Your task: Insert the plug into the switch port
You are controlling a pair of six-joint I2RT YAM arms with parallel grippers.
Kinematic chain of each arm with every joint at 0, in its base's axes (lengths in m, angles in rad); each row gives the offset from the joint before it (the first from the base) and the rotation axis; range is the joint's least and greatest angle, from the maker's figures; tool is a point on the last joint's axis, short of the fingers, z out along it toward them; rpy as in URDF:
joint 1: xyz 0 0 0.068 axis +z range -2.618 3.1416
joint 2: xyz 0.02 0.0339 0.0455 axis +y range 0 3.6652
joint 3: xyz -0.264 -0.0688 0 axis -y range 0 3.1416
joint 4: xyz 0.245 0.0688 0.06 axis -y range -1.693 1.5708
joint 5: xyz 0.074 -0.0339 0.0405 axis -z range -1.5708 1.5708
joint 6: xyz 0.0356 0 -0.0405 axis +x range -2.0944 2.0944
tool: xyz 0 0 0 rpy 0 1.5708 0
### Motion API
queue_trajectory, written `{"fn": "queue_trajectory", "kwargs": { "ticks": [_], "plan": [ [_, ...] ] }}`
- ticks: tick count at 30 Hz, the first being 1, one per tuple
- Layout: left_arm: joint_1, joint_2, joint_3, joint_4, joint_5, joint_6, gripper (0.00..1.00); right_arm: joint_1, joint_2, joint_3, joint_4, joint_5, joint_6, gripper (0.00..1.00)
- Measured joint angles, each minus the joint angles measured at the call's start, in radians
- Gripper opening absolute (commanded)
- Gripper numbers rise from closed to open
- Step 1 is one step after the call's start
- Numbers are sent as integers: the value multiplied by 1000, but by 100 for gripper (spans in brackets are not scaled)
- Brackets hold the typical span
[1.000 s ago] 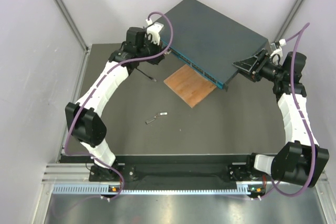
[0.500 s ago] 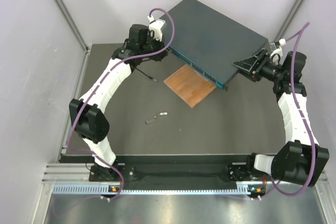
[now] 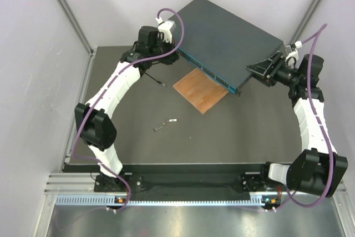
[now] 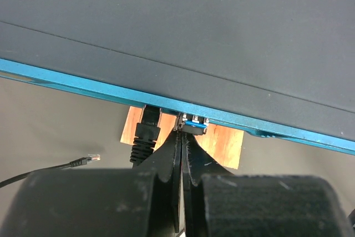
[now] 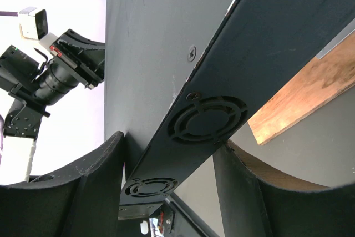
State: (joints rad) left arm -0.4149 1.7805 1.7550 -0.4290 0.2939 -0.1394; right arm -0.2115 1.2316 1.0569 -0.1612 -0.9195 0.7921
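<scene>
The dark blue-grey network switch (image 3: 227, 37) rests at the back, its teal front face (image 3: 205, 69) lined with ports. My left gripper (image 3: 171, 52) is shut, its tips against that face (image 4: 83, 84) in the left wrist view (image 4: 184, 130), beside a small silver-blue piece (image 4: 194, 127) in a port. I see nothing between the fingers. A black booted cable end (image 4: 145, 134) sits in a port just to the left. The pale plug (image 4: 92, 158) on the thin black cable (image 4: 44, 170) lies loose on the table (image 3: 162, 84). My right gripper (image 3: 256, 69) clamps the switch's right side wall (image 5: 172, 140).
A brown wooden board (image 3: 201, 90) lies under the switch's front edge. Small loose grey pieces (image 3: 165, 125) lie mid-table. Grey walls close in on both sides and behind.
My left arm has moved slightly right and further in, bringing the gripper up to the switch's front face. The right arm and switch have not moved.
</scene>
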Motion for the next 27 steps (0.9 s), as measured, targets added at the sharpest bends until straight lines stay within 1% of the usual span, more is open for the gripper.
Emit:
{"fn": "queue_trajectory", "kwargs": {
  "ticks": [11,19,20,21,23,24,25,26,27],
  "plan": [
    [0,51,44,-21,10,-48,0,0,9,13,-12,-3,-4,0],
    [0,57,48,-25,16,-67,0,0,9,13,-18,-3,-5,0],
    [1,57,48,-26,18,-63,2,0,9,16,-22,-3,-6,0],
    [2,57,48,-27,23,-58,9,0,12,20,-27,-5,-9,0],
    [13,52,43,-23,51,-47,13,0,14,25,-33,-8,-13,0],
    [21,45,26,-9,72,-44,17,0,14,25,-35,-10,-16,1],
    [31,29,-3,15,98,-44,20,0,14,25,-39,-11,-21,2],
    [43,10,-32,37,132,-44,24,0,14,26,-43,-12,-25,7],
    [57,-15,-69,61,172,-44,27,0,14,26,-44,-12,-27,10]
  ]
}}
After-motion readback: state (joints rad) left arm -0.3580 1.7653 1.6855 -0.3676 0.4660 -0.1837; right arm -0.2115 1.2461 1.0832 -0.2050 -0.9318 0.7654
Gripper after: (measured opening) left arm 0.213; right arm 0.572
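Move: The plug sits in the mouth of the switch port right at the left hand's shut fingertips, its middle about 1 cm ahead and 1 cm to the right of them; the black cable plug stands in the switch's front some 2 cm ahead and 1 cm to the left. On the table about 25 cm below, the loose cable end lies 9 cm back and 8 cm left. From the right hand, which is on the switch's far end, the plug is about 30 cm left and 8 cm farther out. With its fingers shut against the plug's outer end, the left hand pushes down, to the right and forward, about 1.5 cm in all, towards the switch's front to drive the plug in, and then pauses there. It then opens the fingers about a fifth and backs off nearly 2 cm, back and to the left with a little lift, its tips coming free of the plug, while the right hand stays still, keeping its grip on the switch's end. ##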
